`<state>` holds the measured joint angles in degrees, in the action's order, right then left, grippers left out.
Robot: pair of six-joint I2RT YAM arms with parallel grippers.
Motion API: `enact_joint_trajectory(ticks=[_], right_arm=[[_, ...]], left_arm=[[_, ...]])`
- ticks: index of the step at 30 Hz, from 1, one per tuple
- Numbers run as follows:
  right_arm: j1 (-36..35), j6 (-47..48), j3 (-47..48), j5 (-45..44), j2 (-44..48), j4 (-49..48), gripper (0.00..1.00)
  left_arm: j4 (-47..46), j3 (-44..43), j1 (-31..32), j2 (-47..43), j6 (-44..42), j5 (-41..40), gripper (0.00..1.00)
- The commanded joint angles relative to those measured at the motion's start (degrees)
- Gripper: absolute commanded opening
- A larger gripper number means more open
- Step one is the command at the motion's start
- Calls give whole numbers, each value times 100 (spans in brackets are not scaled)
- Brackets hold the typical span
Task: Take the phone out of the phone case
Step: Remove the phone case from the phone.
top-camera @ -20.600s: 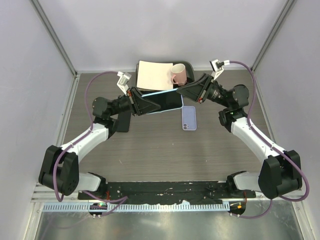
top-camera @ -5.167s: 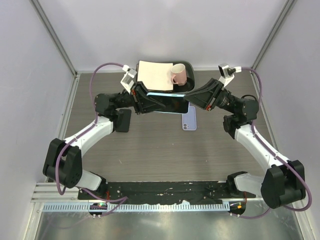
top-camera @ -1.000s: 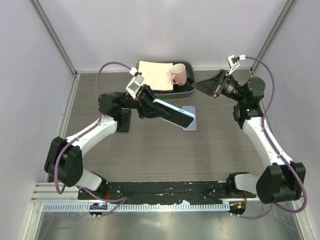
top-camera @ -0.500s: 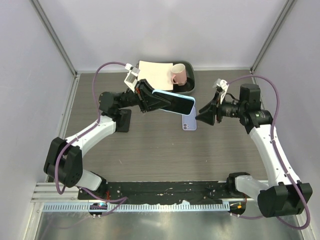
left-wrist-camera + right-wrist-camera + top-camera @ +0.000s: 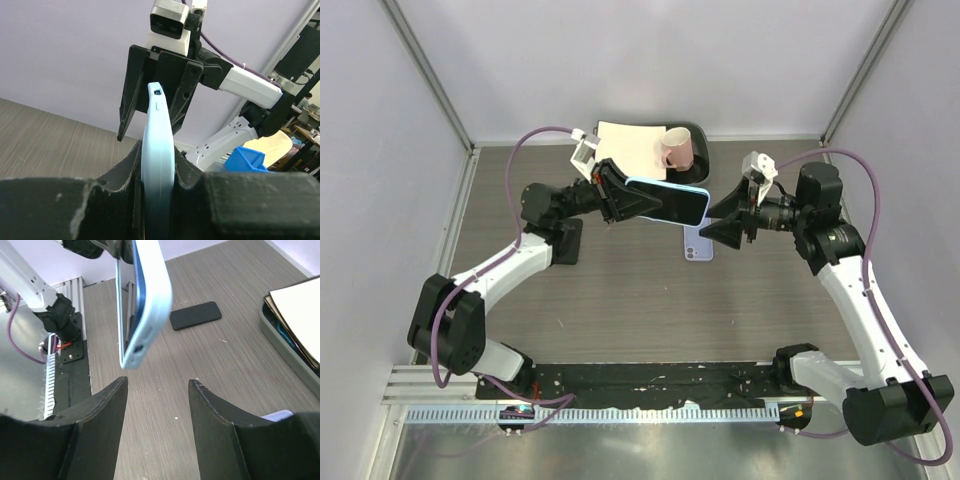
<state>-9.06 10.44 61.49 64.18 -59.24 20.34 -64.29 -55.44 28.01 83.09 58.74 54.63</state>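
Note:
The phone (image 5: 670, 206), dark screen showing, sits in its light blue phone case (image 5: 703, 203) and hangs level above the table. My left gripper (image 5: 638, 204) is shut on its left half; in the left wrist view the case's edge (image 5: 157, 130) stands clamped in that gripper (image 5: 157, 161). My right gripper (image 5: 710, 222) is open, just right of the phone's free end and not touching it. The right wrist view shows the cased phone (image 5: 143, 305) edge-on, above and beyond the open gripper (image 5: 157, 382).
A lavender phone-shaped slab (image 5: 698, 245) lies on the table under the phone's free end. A dark tray (image 5: 698, 172) at the back holds a paper pad (image 5: 628, 150) and a pink mug (image 5: 676, 149). A black slab (image 5: 566, 241) lies by the left arm.
My right arm swung down from beside the tray to face the phone's free end, and its jaws opened wider. My left gripper raised the phone from a downward tilt to level.

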Motion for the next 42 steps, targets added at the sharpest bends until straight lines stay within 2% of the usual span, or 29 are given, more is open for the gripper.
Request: enact_joint_trajectory(ticks=[1, 7, 10, 11, 17, 23, 28, 38, 42], right_arm=[[-306, -437, 223, -20, -140, -724, 57], [-773, -753, 100, -205, -210, -1163, 53], [-773, -798, 143, -204, -228, -1261, 37], [-781, -737, 170, -196, -228, -1104, 34], [-790, 695, 345, 41, -79, 11, 33], [-861, 1908, 433, 138, 62, 698, 30], [-896, 2393, 512, 287, 80, 902, 21], [-922, 3912, 890, 964, 159, 2174, 20], [-922, 4429, 970, 1043, 185, 2422, 14]], left_arm=[[-277, -11, -24, -188, 59, -286, 0], [-286, 24, 11, -205, 67, -269, 0], [-286, 24, 12, -232, 120, -269, 0], [-286, 24, 12, -240, 129, -269, 0], [-189, -63, 20, -267, 322, -322, 0], [-48, -160, 20, -197, 393, -287, 0], [83, -213, 12, -144, 471, -251, 0], [171, -248, 12, -109, 603, -234, 0], [180, -274, 12, -91, 656, -234, 0]])
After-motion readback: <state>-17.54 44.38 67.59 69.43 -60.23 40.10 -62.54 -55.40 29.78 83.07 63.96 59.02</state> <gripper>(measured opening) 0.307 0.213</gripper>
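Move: The free near corner of the light blue cased phone is about 4 cm to the right hand's left, 1 cm back and 1 cm above it. The lilac phone on the table is some 13 cm ahead, 2 cm right and 28 cm below it; the tray is about 35 cm ahead, 10 cm left and 26 cm below. From the left hand, which keeps its grip on the cased phone, that corner is about 10 cm right, 3 cm back and slightly lower. The right fingers begin a pinch on the case's free near corner: they go about 3.5 cm left onto it and close to roughly half their gap. Keeping hold, the right hand then draws the corner back about 4 cm, turning some 25 degrees, counter-clockwise with its forward side tipping up. The left hand keeps its grip and goes back about 2 cm, turning slightly clockwise. ##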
